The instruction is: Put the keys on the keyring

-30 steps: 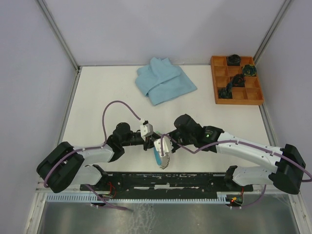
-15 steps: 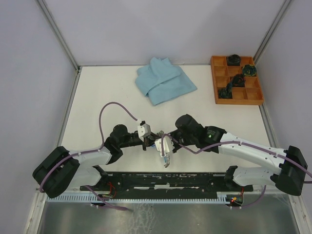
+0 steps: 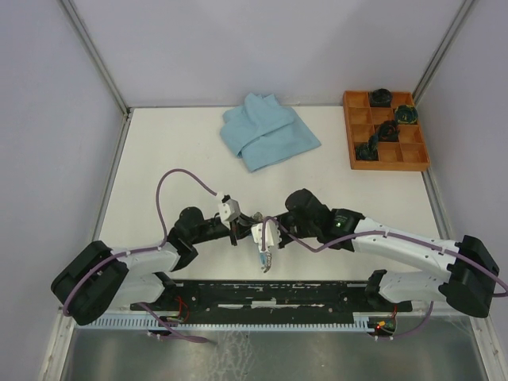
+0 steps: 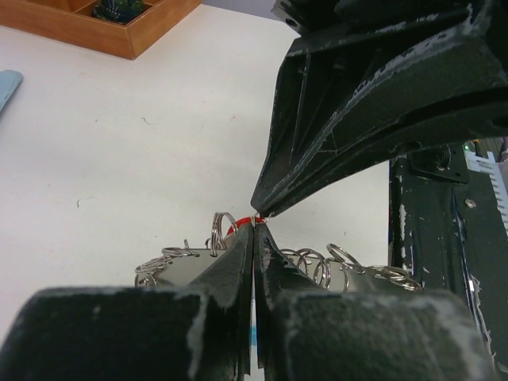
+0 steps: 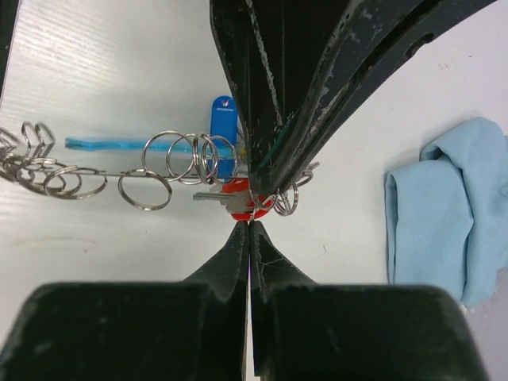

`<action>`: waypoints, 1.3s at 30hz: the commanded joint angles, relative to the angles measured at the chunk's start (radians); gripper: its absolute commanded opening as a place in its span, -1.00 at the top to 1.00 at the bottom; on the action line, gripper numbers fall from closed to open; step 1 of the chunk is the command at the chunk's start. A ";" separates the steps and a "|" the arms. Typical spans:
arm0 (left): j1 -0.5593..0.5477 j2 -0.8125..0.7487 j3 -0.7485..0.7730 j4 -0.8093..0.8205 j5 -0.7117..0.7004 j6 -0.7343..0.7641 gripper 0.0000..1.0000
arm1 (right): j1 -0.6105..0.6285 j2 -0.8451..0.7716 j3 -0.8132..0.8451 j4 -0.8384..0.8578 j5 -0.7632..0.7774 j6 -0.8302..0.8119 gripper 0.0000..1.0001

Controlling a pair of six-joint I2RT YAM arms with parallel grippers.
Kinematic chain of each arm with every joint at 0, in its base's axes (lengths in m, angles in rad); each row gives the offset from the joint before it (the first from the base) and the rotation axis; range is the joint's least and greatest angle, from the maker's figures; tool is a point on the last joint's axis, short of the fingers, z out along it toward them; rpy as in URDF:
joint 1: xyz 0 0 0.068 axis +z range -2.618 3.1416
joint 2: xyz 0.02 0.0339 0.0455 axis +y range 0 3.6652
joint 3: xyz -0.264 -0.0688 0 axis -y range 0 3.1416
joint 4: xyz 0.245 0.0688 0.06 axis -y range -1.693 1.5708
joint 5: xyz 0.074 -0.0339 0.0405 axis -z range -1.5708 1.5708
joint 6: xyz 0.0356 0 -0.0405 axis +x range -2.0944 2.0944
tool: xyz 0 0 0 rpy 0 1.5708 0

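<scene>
Both grippers meet tip to tip just above the table's near middle. My left gripper [image 3: 243, 229] [image 4: 254, 225] is shut, its fingers over the keyring [image 3: 264, 258], a strip of silver coils [image 5: 171, 159] seen edge-on with a light-blue segment [image 5: 103, 144]. The right gripper [image 3: 263, 235] [image 5: 249, 225] is shut on a thin ring at the red-tagged key [image 5: 213, 196]. A blue tag [image 5: 224, 119] hangs behind the coils. Only a sliver of red [image 4: 236, 228] shows past the left fingertips, with the right gripper [image 4: 258, 210] directly above them.
A folded light-blue cloth [image 3: 268, 131] [image 5: 444, 206] lies at the back centre. A wooden compartment tray [image 3: 347, 127] [image 4: 119, 44] holding dark items stands at the back right. A black rail [image 3: 270, 292] runs along the near edge between the arm bases.
My left gripper has closed at the right gripper's tip. The keyring, hanging broadside a second ago, has turned edge-on. The left arm's elbow drifted slightly left.
</scene>
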 commanded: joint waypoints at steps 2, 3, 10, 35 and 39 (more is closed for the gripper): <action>-0.003 0.013 0.003 0.182 -0.021 -0.061 0.95 | 0.003 0.010 -0.030 0.126 -0.028 0.072 0.99; -0.003 0.015 0.002 0.181 -0.020 -0.061 0.95 | 0.003 0.004 -0.038 0.141 -0.020 0.080 0.98; -0.004 0.004 -0.007 0.184 -0.020 -0.063 0.95 | 0.003 0.005 -0.046 0.159 -0.008 0.102 0.98; -0.005 -0.019 0.047 -0.078 0.075 0.078 0.31 | 0.004 0.011 0.127 -0.087 -0.050 -0.040 0.99; -0.005 -0.008 0.065 -0.084 0.104 0.089 0.32 | 0.003 0.020 0.131 -0.096 -0.065 -0.043 0.99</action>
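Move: Both closed grippers meet tip to tip at the red key and its small rings: the key lies about 1 cm to the left gripper's right at tip height, and about 1 cm to the right gripper's left, 1 cm below it. From the left gripper, the middle of the gray keyring plate is some 4 cm back, 2 cm right and 3 cm lower; the light-blue handle is roughly 8 cm back, 3 cm right and 5 cm below. Hold the left gripper nearly still, shut at the red key's rings, while the right dips under 1 cm and shifts slightly left, keeping its pinch there. Then part the left fingers to about a third and let go, easing them about 1 cm back and down around the small ring as the closed right gripper lifts roughly 2 cm from its low point. ##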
